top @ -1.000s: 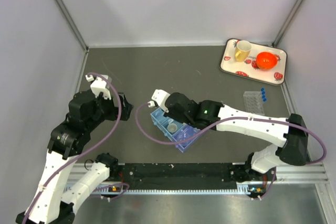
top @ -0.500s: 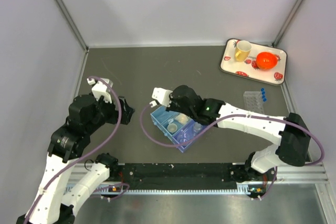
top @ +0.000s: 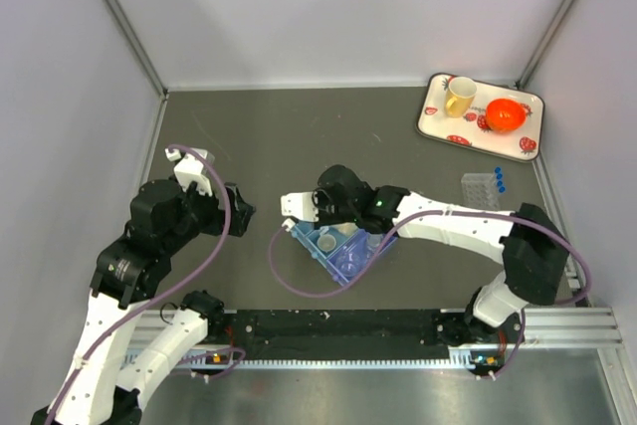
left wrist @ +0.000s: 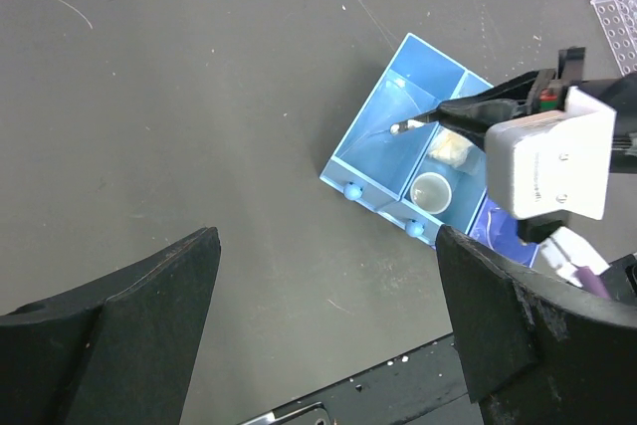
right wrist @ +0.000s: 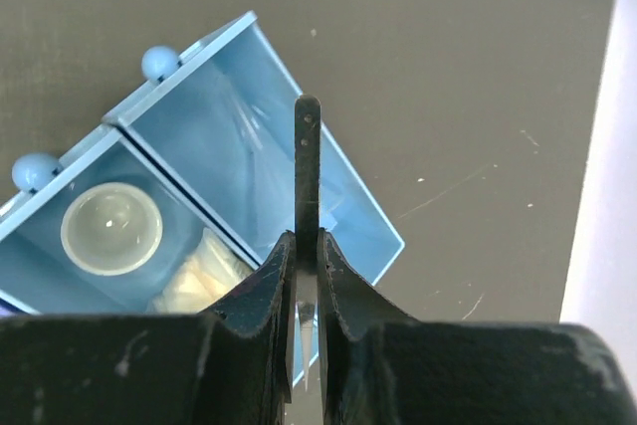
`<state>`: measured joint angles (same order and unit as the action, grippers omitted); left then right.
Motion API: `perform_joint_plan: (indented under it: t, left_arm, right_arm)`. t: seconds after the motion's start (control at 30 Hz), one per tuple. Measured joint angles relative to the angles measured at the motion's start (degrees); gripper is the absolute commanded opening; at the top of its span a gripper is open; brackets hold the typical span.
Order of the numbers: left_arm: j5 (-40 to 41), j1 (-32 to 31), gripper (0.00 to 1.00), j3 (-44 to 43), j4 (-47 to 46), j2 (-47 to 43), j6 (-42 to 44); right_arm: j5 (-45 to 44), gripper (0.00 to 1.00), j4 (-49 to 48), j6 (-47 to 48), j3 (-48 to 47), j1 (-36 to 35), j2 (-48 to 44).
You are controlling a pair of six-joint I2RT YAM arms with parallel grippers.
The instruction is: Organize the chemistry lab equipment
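Note:
The blue three-compartment tray (top: pixel 317 258) (left wrist: pixel 396 106) (right wrist: pixel 199 111) lies askew in front of the arms. A tiny clear beaker (top: pixel 325 242) (left wrist: pixel 430 189) (right wrist: pixel 110 227) and the small bag of white material (left wrist: pixel 453 146) (right wrist: pixel 194 281) sit in its middle compartment. My right gripper (top: pixel 299 222) (left wrist: pixel 400 127) (right wrist: pixel 308 111) is shut, its tips reaching down into the end compartment. My left gripper (top: pixel 239 208) (left wrist: pixel 328 335) hangs open to the tray's left, holding nothing. The clear tube rack (top: pixel 481 192) (left wrist: pixel 619 22) with blue-capped tubes (top: pixel 498 179) stands at the right.
A white strawberry-patterned tray (top: pixel 438 124) at the back right carries a yellow mug (top: pixel 459 97) and an orange bowl (top: pixel 507 113). A black rail (top: pixel 338 323) runs along the near edge. Grey walls close in the left, back and right.
The right gripper has turned and dipped, and the blue tray has stayed in place. The left gripper has shifted slightly right and stays open.

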<state>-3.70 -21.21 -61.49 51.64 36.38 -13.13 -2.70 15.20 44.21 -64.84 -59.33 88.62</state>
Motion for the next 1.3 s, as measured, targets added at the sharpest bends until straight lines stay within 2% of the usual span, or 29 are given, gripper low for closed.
perform_joint_plan:
  t: [0.37,0.7,1.17,1.3]
  left_arm:
    - [-0.79,0.00,0.95,0.15,-0.02,0.26,0.31]
    - [-1.53,0.00,0.95,1.29,-0.09,0.26,0.57]
    - [-2.16,0.00,0.95,2.47,-0.15,0.26,0.92]
    - [-2.54,0.00,0.95,2.58,-0.17,0.28,0.94]
  right_arm:
    - [5.46,0.00,8.57,10.60,-8.46,3.02,8.11]
    - [10.56,0.00,12.83,18.62,-9.40,5.46,11.50]
    - [11.80,0.00,17.73,21.22,-14.05,5.51,17.68]
    - [11.78,0.07,18.97,21.16,-14.78,5.51,17.92]
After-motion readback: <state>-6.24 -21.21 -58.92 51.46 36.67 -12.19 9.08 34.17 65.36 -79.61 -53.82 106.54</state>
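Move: The right hand, gripping a thin tool, hangs over the box's leftmost light-blue compartment, where the funnel lies; that compartment's middle is about 12 cm below the hand and 1 cm to its left. The white cup in the next compartment is some 7 cm back and 1 cm to the right, the bag about 4 cm back and 5 cm right, both roughly 12 cm lower. From the left hand, the leftmost compartment lies some 16 cm right, 6 cm forward and 25 cm down. The right hand lowers the thin tool about 7.5 cm towards the leftmost compartment and the funnel in it, edging some 2 cm forward early on and then going almost straight down before it stops, its fingers still shut on the tool. As it sinks, its wrist turns roughly 20 degrees counter-clockwise and its fingers tip to point more steeply down, while the left hand, wide open and empty, drifts down about 2 cm. ##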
